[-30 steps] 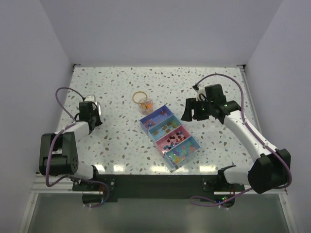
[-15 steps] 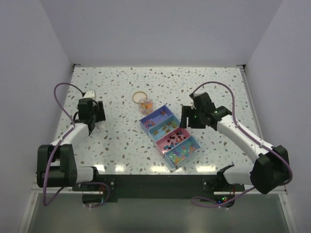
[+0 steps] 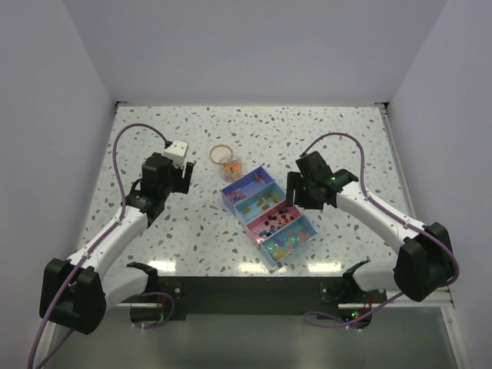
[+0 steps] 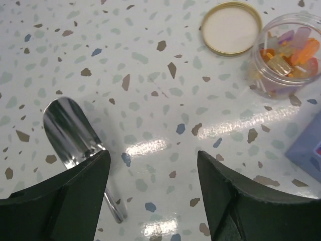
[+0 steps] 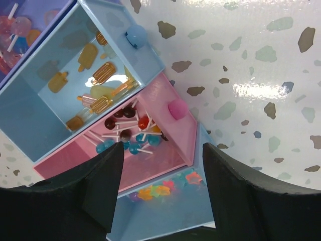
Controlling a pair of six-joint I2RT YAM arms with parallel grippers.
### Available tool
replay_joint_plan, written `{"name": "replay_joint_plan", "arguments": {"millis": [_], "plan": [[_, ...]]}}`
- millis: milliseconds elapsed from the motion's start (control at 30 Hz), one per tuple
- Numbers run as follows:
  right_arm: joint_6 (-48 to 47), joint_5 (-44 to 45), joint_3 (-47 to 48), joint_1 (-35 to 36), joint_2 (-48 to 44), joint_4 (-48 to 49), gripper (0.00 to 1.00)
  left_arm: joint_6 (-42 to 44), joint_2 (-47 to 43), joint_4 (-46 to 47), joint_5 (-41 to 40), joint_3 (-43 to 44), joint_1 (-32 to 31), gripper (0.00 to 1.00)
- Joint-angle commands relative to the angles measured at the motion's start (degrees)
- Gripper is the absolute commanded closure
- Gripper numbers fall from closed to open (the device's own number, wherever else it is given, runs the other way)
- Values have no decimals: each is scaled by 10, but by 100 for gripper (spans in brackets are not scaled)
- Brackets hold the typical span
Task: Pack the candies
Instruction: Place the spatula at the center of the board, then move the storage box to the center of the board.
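Observation:
The candies lie sorted in a four-compartment box (image 3: 269, 219): amber ice-lolly shapes (image 5: 103, 74) in a blue section, tiny lollipops (image 5: 128, 134) in the pink one, bright stars (image 5: 168, 188) in the lower blue one. More orange candies (image 4: 293, 52) fill a small clear jar (image 3: 229, 165), its gold lid (image 4: 230, 27) lying beside it. My right gripper (image 5: 163, 196) hangs open over the pink and lower blue sections, holding nothing. My left gripper (image 4: 153, 201) is open above bare table, left of the jar. A metal scoop (image 4: 70, 133) lies by its left finger, not gripped.
A purple compartment (image 5: 25, 25) with pale pink sweets sits at the box's far end. Round knobs (image 5: 176, 108) stick out from the compartment fronts. The speckled table (image 3: 346, 138) runs to white walls at the back and sides.
My left arm has swung from the table's left edge toward the jar, and its jaws have opened. My right gripper has moved down over the box, staying open.

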Motion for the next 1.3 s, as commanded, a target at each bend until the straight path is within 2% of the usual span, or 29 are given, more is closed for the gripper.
{"name": "replay_joint_plan", "arguments": {"millis": [0,267,533,667,867,967,1267], "plan": [[5,12,22,3,10,7,34,26,-10,-14,31,16,-16,25],[66,3,21,34,21,32,38,23,-15,21,33,-15,-20,25],[152,34,55,69,68,38,44,28,-24,33,10,-28,-37,24],[171,77,79,88,72,16,44,31,-30,33,-1,-30,-49,24],[208,46,65,89,105,33,46,37,-40,52,-15,-32,-66,24],[229,42,55,89,113,53,49,38,-44,52,-22,-34,-74,24],[265,103,68,80,133,12,64,41,-59,47,-29,-36,-85,23]]}}
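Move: The right hand is going for the rim of the divider between the candy box's light blue and pink compartments, near its right-hand end: about 6 cm to the hand's left, 1 cm ahead and 4 cm below. From that hand, the lollipops lie roughly 10 cm left and 5 cm back, and the ice-pop candies some 15 cm left and 1 cm ahead. For the left hand, that rim is about 40 cm right, 4 cm back and 8 cm lower. The right fingers come to straddle the divider between the light blue and pink compartments, one on each side, and close to a bit over half their starting gap. The right hand gets there by going about 6 cm left, then sinking some 3 cm while turning about 15 degrees clockwise. The empty left hand, still open, eases about 4 cm right towards the box and slightly back. ##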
